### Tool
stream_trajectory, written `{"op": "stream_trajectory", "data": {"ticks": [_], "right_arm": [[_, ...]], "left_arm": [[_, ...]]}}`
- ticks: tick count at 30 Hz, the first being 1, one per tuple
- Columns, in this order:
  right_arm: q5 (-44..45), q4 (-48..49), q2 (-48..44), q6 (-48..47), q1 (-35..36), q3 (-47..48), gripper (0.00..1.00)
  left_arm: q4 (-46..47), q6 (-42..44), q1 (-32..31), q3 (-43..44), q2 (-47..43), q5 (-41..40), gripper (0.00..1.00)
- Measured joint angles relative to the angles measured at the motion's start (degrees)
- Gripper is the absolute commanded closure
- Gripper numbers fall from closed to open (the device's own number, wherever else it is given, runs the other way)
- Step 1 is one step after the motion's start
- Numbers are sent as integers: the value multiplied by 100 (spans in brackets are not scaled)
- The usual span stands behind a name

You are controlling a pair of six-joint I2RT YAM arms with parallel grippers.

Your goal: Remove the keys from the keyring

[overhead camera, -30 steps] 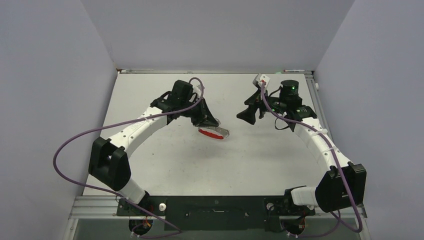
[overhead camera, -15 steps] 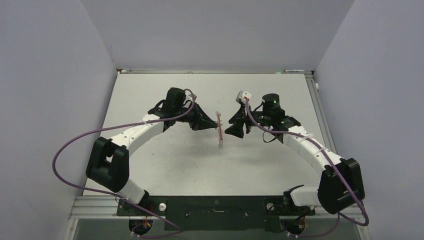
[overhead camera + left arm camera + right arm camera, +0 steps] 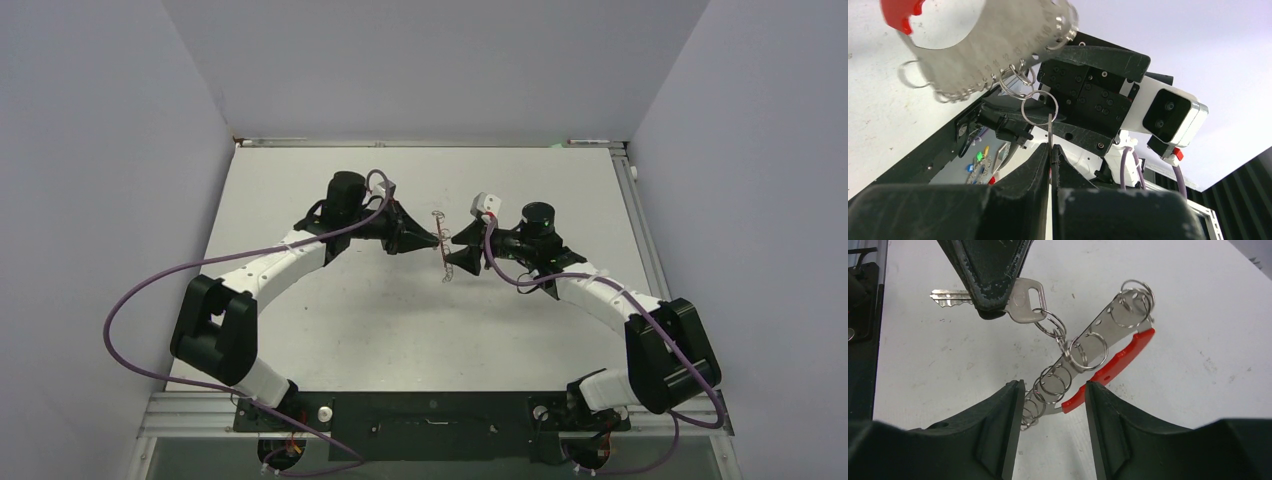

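My left gripper [image 3: 432,240] is shut on a silver key [image 3: 1020,302] and holds it above the table. The key's small ring [image 3: 1039,106] links it to the keyring [image 3: 1098,330], a curved metal strip with several small rings and a red curved piece [image 3: 1118,360]. The keyring [image 3: 445,272] hangs between the two grippers. My right gripper [image 3: 1054,410] is open, with its fingertips just short of the keyring and not touching it. In the left wrist view, the key [image 3: 1049,127] shows edge-on between the shut fingers [image 3: 1038,165].
The white table [image 3: 400,320] lies under both arms, walled at the back and sides. Purple cables [image 3: 140,290] loop off each arm. The right arm's wrist camera [image 3: 1170,112] sits close behind the keyring.
My left gripper kept the keyring above the table and turned toward the right arm. My right gripper moved left until its open fingers stood just short of the hanging keyring.
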Motion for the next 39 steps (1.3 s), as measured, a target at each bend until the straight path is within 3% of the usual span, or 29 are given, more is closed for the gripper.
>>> {"op": "stream_trajectory", "data": {"ticks": [14, 22, 33, 39], "right_arm": [[-245, 240, 15, -278, 7, 122, 54], [-243, 612, 17, -101, 4, 122, 66], [-264, 909, 20, 184, -238, 120, 92], [-529, 1029, 17, 407, -264, 120, 95]], "left_arm": [[446, -146, 7, -79, 0, 271, 100], [516, -205, 7, -170, 0, 310, 100], [645, -221, 7, -181, -2, 433, 100], [662, -227, 7, -181, -2, 483, 100]]}}
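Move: The right hand's half-open fingers, pointing left, are just short of the keyring's upper ring, about 2 cm to their left and 3 cm above, neither ahead nor back. The key, pinched by the left hand, lies roughly 4 cm left, 1 cm back and 5 cm above. The ring plate hangs edge-on some 2 cm left, 1 cm ahead and 2 cm below. From the left hand, the upper ring is about 3 cm right, level fore-and-aft and 2 cm lower. The right hand rises about 4 cm beside the hanging ring plate, to nearly the height of the key and its ring, easing forward a centimetre or so while its half-open fingers shut almost fully in the second half of the climb, seemingly on nothing, just above the plate. The left hand keeps its pinch on the key, holding the whole keyring hanging, and creeps about 1 cm up and 1 cm back. ##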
